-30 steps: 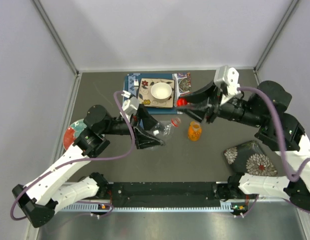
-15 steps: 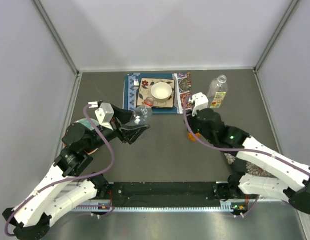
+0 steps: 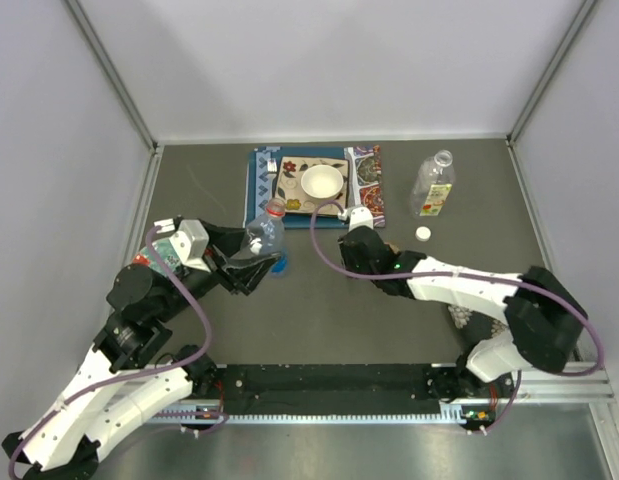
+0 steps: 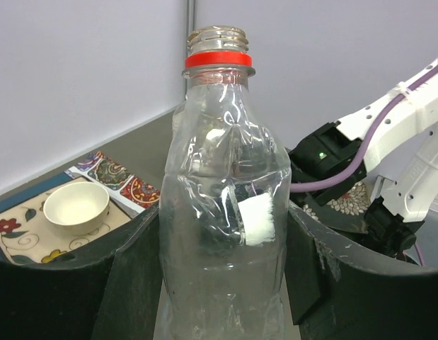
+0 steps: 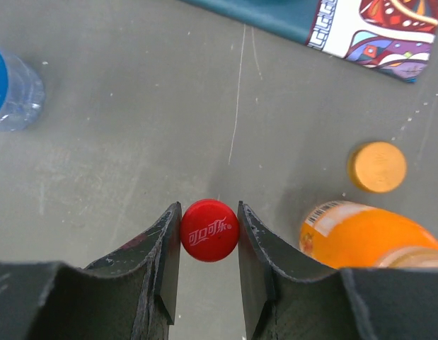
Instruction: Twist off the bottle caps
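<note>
My left gripper (image 3: pixel 251 262) (image 4: pixel 222 273) is shut on a clear bottle (image 3: pixel 266 232) (image 4: pixel 219 177) and holds it upright. Its mouth is open, with only a red ring (image 4: pixel 217 60) on the neck. My right gripper (image 3: pixel 351 240) (image 5: pixel 208 207) is shut on the red cap (image 5: pixel 209 230), low over the table. An orange cap (image 5: pixel 377 166) lies loose beside a standing orange bottle (image 5: pixel 367 237). A white cap (image 3: pixel 423 233) lies near an upright open bottle (image 3: pixel 433 185). A blue cap shows.
A white bowl (image 3: pixel 322 183) (image 4: pixel 76 207) stands on patterned mats (image 3: pixel 364 165) at the back. A blue-capped bottle (image 5: pixel 10 88) stands left of the right gripper. A dark floral object (image 4: pixel 346 205) sits under the right arm.
My right gripper has swung down to the table's middle with the red cap. My left arm has moved left and turned the clear bottle upright.
</note>
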You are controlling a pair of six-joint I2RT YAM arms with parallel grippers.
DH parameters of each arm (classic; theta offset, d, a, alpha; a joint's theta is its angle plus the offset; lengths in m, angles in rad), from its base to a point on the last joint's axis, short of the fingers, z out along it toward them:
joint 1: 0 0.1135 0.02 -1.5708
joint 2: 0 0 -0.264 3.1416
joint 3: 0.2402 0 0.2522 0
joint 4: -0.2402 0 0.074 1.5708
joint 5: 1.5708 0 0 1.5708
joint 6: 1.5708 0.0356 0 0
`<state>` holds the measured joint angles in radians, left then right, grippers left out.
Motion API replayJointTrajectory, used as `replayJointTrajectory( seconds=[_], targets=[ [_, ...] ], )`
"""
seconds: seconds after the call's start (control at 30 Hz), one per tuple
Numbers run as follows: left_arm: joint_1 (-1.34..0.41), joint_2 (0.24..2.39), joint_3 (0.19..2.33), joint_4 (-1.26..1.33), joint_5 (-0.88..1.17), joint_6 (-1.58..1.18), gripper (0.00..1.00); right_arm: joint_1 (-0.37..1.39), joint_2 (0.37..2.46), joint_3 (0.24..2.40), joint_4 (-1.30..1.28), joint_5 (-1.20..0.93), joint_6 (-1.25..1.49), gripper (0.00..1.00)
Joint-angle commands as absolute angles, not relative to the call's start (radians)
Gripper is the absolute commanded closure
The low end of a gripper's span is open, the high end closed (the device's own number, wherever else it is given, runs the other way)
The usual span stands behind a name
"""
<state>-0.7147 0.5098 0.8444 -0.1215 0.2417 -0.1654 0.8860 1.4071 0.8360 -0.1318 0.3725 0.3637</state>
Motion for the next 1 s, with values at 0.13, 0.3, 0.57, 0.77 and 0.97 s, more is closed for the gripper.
replayJointTrajectory(
  seconds=[0.13, 0.3, 0.57, 0.77, 0.97],
  targets=[
    [-0.71, 0.483, 0.808, -0.112, 0.201, -0.149, 0.82, 0.881, 1.581, 0.949, -0.043, 0.322, 0.414, 1.0],
    [-0.712, 0.474, 0.805, -0.121, 0.189, -0.141, 0.81, 0.881, 1.661, 0.965, -0.057, 0.311, 0.446, 1.0],
    [-0.712, 0.469, 0.795, -0.12, 0.184, -0.141, 0.81, 0.881, 1.721, 0.973, -0.094, 0.307, 0.466, 0.79],
    [-0.712, 0.476, 0.79, -0.115, 0.189, -0.147, 0.81, 0.881, 1.707, 0.973, -0.104, 0.318, 0.471, 0.53],
    [-0.712, 0.477, 0.785, -0.11, 0.193, -0.155, 0.81, 0.882, 1.654, 0.995, -0.144, 0.325, 0.479, 0.45]
  ],
)
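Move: Pinched in the right hand's fingers, the red cap is headed for bare table about 3 cm to that hand's left, level with it in reach and some 8 cm below. From this hand the orange bottle stands about 2 cm ahead and 8 cm right, the orange cap about 7 cm ahead and 7 cm right, and the blue bottle roughly 2 cm ahead and 16 cm left. For the left hand that table spot is some 12 cm ahead, 11 cm right and far below, about 37 cm. Lowering the red cap about 8 cm, the right hand also drifts some 3 cm left, away from the orange bottle, while its fingers tip about 10 degrees steeper towards the table. There it stops, and the fingers open and let the cap go. The left hand keeps its grip on the opened clear bottle and sinks about 2 cm. ##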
